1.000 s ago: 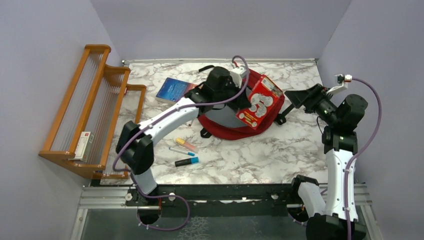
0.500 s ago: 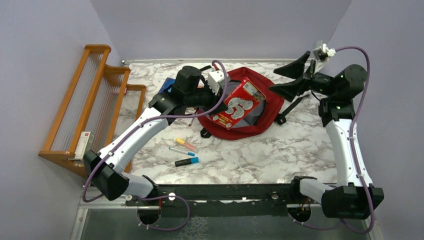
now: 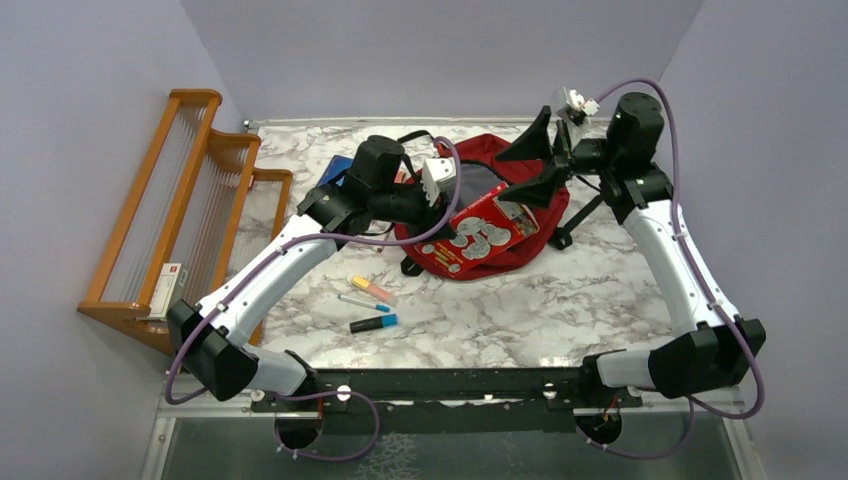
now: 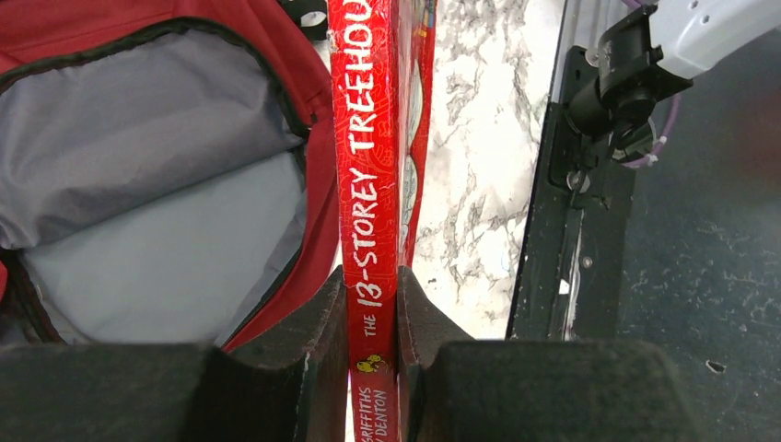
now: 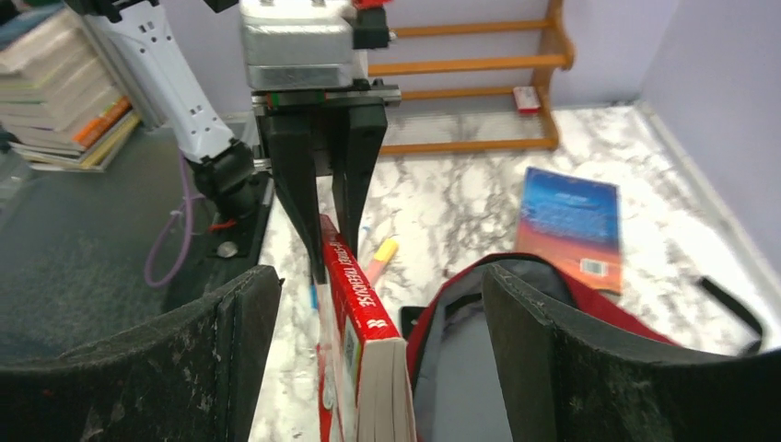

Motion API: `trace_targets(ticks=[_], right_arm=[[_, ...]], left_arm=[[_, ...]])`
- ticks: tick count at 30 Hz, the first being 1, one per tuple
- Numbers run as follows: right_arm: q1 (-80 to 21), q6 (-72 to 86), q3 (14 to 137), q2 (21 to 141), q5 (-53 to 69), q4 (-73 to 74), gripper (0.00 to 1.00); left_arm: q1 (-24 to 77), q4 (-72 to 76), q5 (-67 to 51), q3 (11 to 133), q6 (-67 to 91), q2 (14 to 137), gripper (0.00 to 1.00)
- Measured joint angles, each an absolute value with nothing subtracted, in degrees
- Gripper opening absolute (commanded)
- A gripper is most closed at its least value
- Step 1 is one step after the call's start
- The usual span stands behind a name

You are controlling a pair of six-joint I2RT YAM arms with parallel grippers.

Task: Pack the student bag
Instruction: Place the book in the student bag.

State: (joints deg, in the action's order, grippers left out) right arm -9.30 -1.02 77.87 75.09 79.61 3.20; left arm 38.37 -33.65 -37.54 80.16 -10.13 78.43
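The student bag (image 3: 520, 245), a red backpack, lies open at the back centre of the table, its grey lining (image 4: 166, 203) showing. My left gripper (image 3: 452, 213) is shut on the spine of a red paperback (image 3: 482, 232), "The 13-Storey Treehouse" (image 4: 370, 184), and holds it edge-up over the bag's near side. My right gripper (image 3: 506, 181) hovers wide open just right of the book. In the right wrist view the book (image 5: 355, 295) stands between its spread fingers (image 5: 516, 313), touching neither, with the bag's mouth (image 5: 460, 368) underneath.
A blue book (image 3: 335, 175) lies left of the bag. Three markers (image 3: 370, 290) rest on the marble nearer the front. A wooden rack (image 3: 190, 220) along the left wall carries a small white box (image 3: 170, 290). A black strap (image 3: 585, 215) trails right of the bag.
The left gripper carried the red book leftward and higher, from the bag's right side to its near side. The right arm swung left, its wide jaws now straddling the book.
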Motion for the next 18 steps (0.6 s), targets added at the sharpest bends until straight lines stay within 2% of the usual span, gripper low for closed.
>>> trace_targets(ticks=[5,11,15,18], right_arm=[[-12.03,-9.37,79.61,79.31,78.91,15.25,0.74],[-12.82,-15.42,79.48,80.03,77.89,24.36,0.56],[-12.97,-17.96,78.89,80.03,78.0,27.66,0.54],[-13.13,-19.51,78.59,80.12,77.97,29.87,0.45]], left_arm=[[38.37,-34.04,-38.37,80.23,-11.53,78.43,0.0],[38.37,-34.48,-38.28,80.23,-12.75,78.06,0.0],[38.37,-34.61,-37.91,80.25,-13.17,77.67,0.0],[38.37,-34.54,-37.76,80.25,-13.15,77.62,0.0]])
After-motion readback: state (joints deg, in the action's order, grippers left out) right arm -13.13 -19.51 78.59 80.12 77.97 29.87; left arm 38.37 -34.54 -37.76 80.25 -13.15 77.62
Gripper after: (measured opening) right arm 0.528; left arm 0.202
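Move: The red book hangs spine-up in the left hand; its middle is about 5 cm left of the open right hand, 4 cm back and roughly 15 cm below. The open student bag's middle lies about 12 cm ahead, 3 cm left and 32 cm below the right hand. From the left hand, the bag is some 15 cm ahead, 10 cm right and 22 cm down; the blue book is about 22 cm ahead, 18 cm left and 28 cm down. The right hand, its fingers still pointing level to the left, sinks about 7 cm towards the free right-hand end of the red book, easing a little left early on, while it rolls some 10 degrees about its finger line and the fingertips dip slightly. Its wide-open fingers narrow to roughly half open, one on each side of the book's end without a clear grip yet, while the left hand stays in place and keeps its pinch on the other end of the spine. ##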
